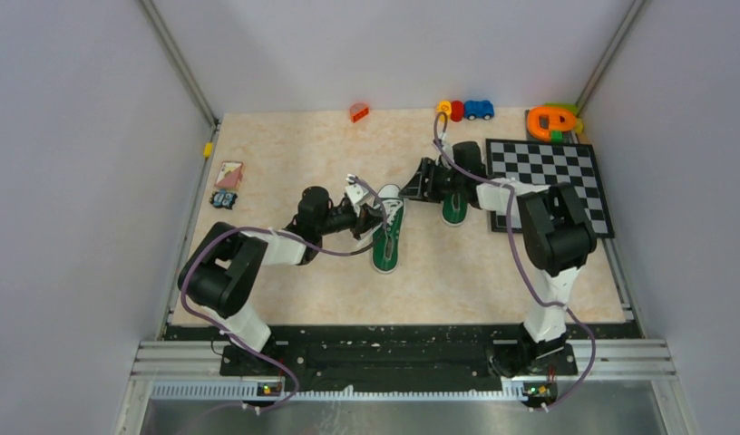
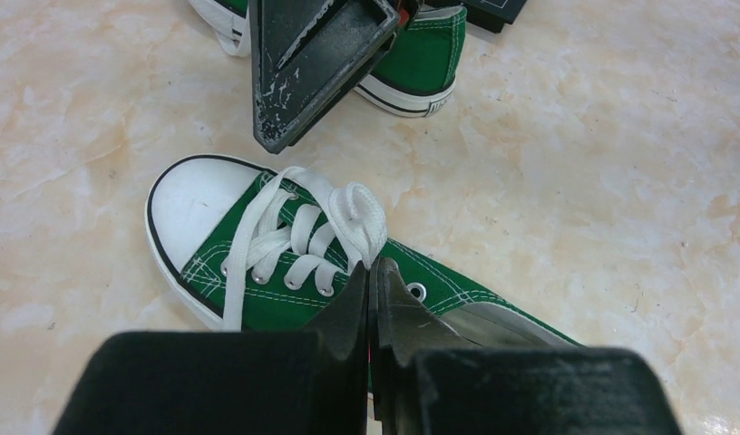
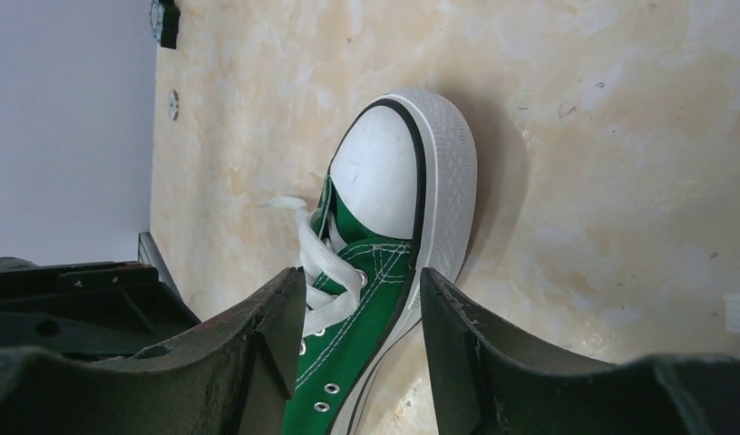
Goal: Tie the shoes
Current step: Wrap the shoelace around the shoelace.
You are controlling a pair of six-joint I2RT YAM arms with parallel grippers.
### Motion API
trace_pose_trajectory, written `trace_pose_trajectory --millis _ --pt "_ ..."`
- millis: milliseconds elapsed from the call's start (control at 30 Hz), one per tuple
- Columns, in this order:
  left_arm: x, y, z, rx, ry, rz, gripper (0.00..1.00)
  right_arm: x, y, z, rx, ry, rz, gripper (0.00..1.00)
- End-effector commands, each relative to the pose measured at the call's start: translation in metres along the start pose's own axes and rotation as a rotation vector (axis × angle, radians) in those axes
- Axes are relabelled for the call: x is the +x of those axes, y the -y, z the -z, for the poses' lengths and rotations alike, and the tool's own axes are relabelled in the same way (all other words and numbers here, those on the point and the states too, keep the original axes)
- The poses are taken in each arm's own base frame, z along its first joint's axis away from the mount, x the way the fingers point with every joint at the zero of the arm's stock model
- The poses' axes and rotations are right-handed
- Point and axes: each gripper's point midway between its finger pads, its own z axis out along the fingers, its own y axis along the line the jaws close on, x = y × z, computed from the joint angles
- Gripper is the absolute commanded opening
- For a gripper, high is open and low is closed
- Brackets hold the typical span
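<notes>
Two green shoes with white toe caps lie mid-table. The nearer shoe (image 1: 387, 237) (image 2: 258, 272) has its toe cap at the left in the left wrist view. A bunch of white lace (image 2: 357, 217) rises from it into my left gripper (image 2: 373, 267) (image 1: 377, 216), which is shut on the lace. The toe end of the same shoe (image 1: 454, 208) (image 3: 384, 181) lies between the fingers of my open right gripper (image 3: 362, 276) (image 1: 419, 188). Its left finger is beside the laces (image 3: 326, 272) and its right finger stands off the sole. My right arm hides most of the other shoe from above.
A checkerboard (image 1: 548, 172) lies at the right. Along the back edge sit an orange block (image 1: 358, 112), a blue car (image 1: 479, 110) and an orange and green toy (image 1: 552, 120). A card (image 1: 228, 172) and a small dark toy (image 1: 224, 198) lie at the left.
</notes>
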Motion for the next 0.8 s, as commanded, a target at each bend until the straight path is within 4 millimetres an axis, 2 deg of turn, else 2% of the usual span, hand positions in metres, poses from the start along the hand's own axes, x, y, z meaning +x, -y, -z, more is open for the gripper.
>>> trace_pose_trajectory --millis 0,300,433,767 --pt "-0.027 -0.004 -0.001 -0.004 0.059 -0.058 0.0 0.002 -0.012 -0.006 -0.024 -0.045 0.035 0.5" --pt "-0.026 -0.005 -0.002 -0.004 0.055 -0.057 0.0 0.013 -0.018 -0.018 -0.075 -0.086 -0.008 0.47" --pt "-0.026 -0.005 -0.001 -0.006 0.053 -0.056 0.0 0.012 -0.024 -0.016 -0.101 -0.081 -0.011 0.41" --pt "-0.025 -0.007 -0.002 -0.01 0.047 -0.057 0.0 0.007 -0.043 0.002 -0.12 -0.049 0.049 0.06"
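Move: The strand of lace crossing the right edge of the lacing, just behind the toe cap, is the right gripper's target, about 2 cm back, 2 cm left and 2 cm below it. From that gripper, the toe cap lies some 4 cm left, 1 cm ahead and 5 cm down; the lace loop is about 4 cm back and 5 cm left, near its height. From the left gripper, that strand is roughly 3 cm ahead, 4 cm right and slightly lower. Bring the half-open right gripper back, down and left about 3 cm, onto the lace strand at the lacing's right edge behind the toe cap. Then shut its fingers almost fully and pinch the strand while easing a touch farther left and up. Keep the left gripper still and closed on the lace loop. ##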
